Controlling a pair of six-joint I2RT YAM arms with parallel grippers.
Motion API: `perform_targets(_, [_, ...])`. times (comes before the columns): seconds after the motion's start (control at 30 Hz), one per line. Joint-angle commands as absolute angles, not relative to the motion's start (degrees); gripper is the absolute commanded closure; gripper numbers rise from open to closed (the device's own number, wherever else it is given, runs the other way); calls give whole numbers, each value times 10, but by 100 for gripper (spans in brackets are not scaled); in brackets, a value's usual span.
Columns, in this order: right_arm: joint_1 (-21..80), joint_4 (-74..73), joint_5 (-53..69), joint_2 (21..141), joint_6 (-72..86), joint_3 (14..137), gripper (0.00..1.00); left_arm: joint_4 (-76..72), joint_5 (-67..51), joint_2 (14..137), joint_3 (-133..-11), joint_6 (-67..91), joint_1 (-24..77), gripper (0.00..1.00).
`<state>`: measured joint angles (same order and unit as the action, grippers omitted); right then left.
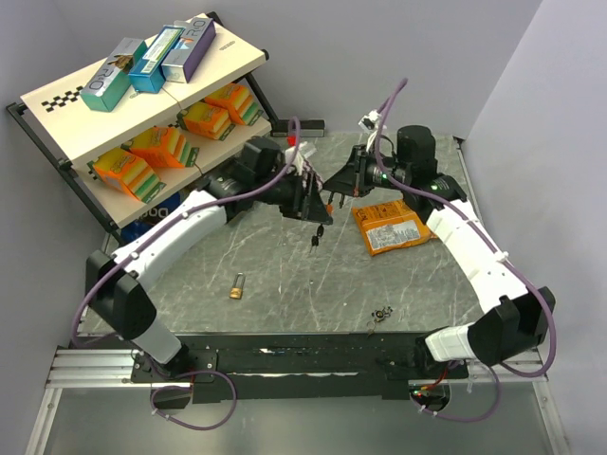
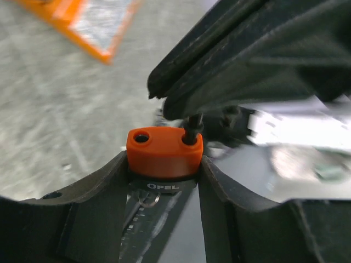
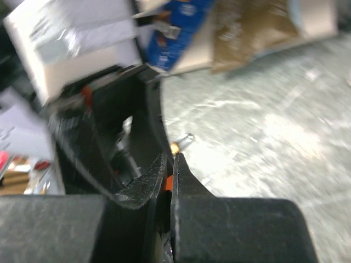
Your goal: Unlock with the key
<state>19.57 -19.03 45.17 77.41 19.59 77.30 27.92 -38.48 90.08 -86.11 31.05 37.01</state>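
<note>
One padlock has an orange block (image 2: 163, 152) for a body, with black-headed keys below it. My left gripper (image 2: 163, 160) is shut on that orange block, above the middle of the table (image 1: 313, 201). My right gripper (image 3: 169, 160) meets it from the right (image 1: 335, 192). Its fingers (image 2: 219, 76) are pressed together on a thin black stem (image 2: 192, 130) standing in the block, and a sliver of orange shows between them. The brass padlock (image 1: 237, 285) lies flat on the table, left of centre and apart from both grippers. It also shows, small and blurred, in the right wrist view (image 3: 182, 141).
An orange snack packet (image 1: 389, 227) lies right of the grippers. A small key ring (image 1: 383, 312) rests near the front edge. A tilted shelf (image 1: 57, 95) with boxes and orange packs stands at the back left. The table (image 1: 285, 275) is grey marble.
</note>
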Motion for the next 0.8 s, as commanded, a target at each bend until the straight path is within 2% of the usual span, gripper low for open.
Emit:
perform_targets(0.0, [224, -269, 358, 792, 198, 811, 100, 367, -158, 950, -932, 313, 397, 99])
perform_targets(0.13, [235, -268, 331, 802, 211, 789, 100, 372, -117, 954, -919, 330, 413, 99])
perform_targets(0.33, [237, -260, 322, 809, 205, 754, 99, 363, -120, 950, -879, 353, 415, 99])
perform_targets(0.37, [236, -253, 326, 813, 205, 750, 88, 364, -122, 951, -873, 357, 415, 99])
perform_targets(0.43, [236, -250, 327, 818, 209, 741, 73, 374, -124, 963, -872, 359, 415, 99])
perform_targets(0.47, [232, -261, 327, 826, 215, 744, 55, 386, -131, 969, -873, 361, 414, 99])
perform_targets(0.5, [231, -266, 327, 829, 220, 750, 47, 394, -131, 978, -874, 363, 414, 99])
perform_targets(0.53, [229, -271, 324, 831, 221, 751, 35, 398, -132, 982, -874, 362, 414, 99])
perform_targets(0.63, [223, -286, 295, 831, 231, 751, 25, 403, -140, 990, -868, 359, 414, 99])
perform_targets(0.77, [203, -291, 264, 814, 247, 729, 22, 404, -157, 1006, -861, 352, 414, 99])
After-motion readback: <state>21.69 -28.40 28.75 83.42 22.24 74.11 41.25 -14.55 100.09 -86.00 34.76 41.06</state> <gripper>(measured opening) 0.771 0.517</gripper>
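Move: The left hand already holds the orange padlock, its keys hanging roughly 5 cm below and a little back. The already freed shackle is in the right fingers, about 4 cm ahead, 1 cm right and 3 cm above the left hand. Down on the table, the orange packet is about 8 cm ahead and 17 cm right of the right hand; the brass padlock is about 20 cm left and 4 cm back of the left hand. The right fingers, still shut on the shackle at first, let go by opening wide late in a drop of about 10 cm, then edge right. The left hand keeps its grip on the orange padlock and carries it down some 13 cm towards the tabletop, easing left at the end and rolling its left side up nearly 30 degrees. ##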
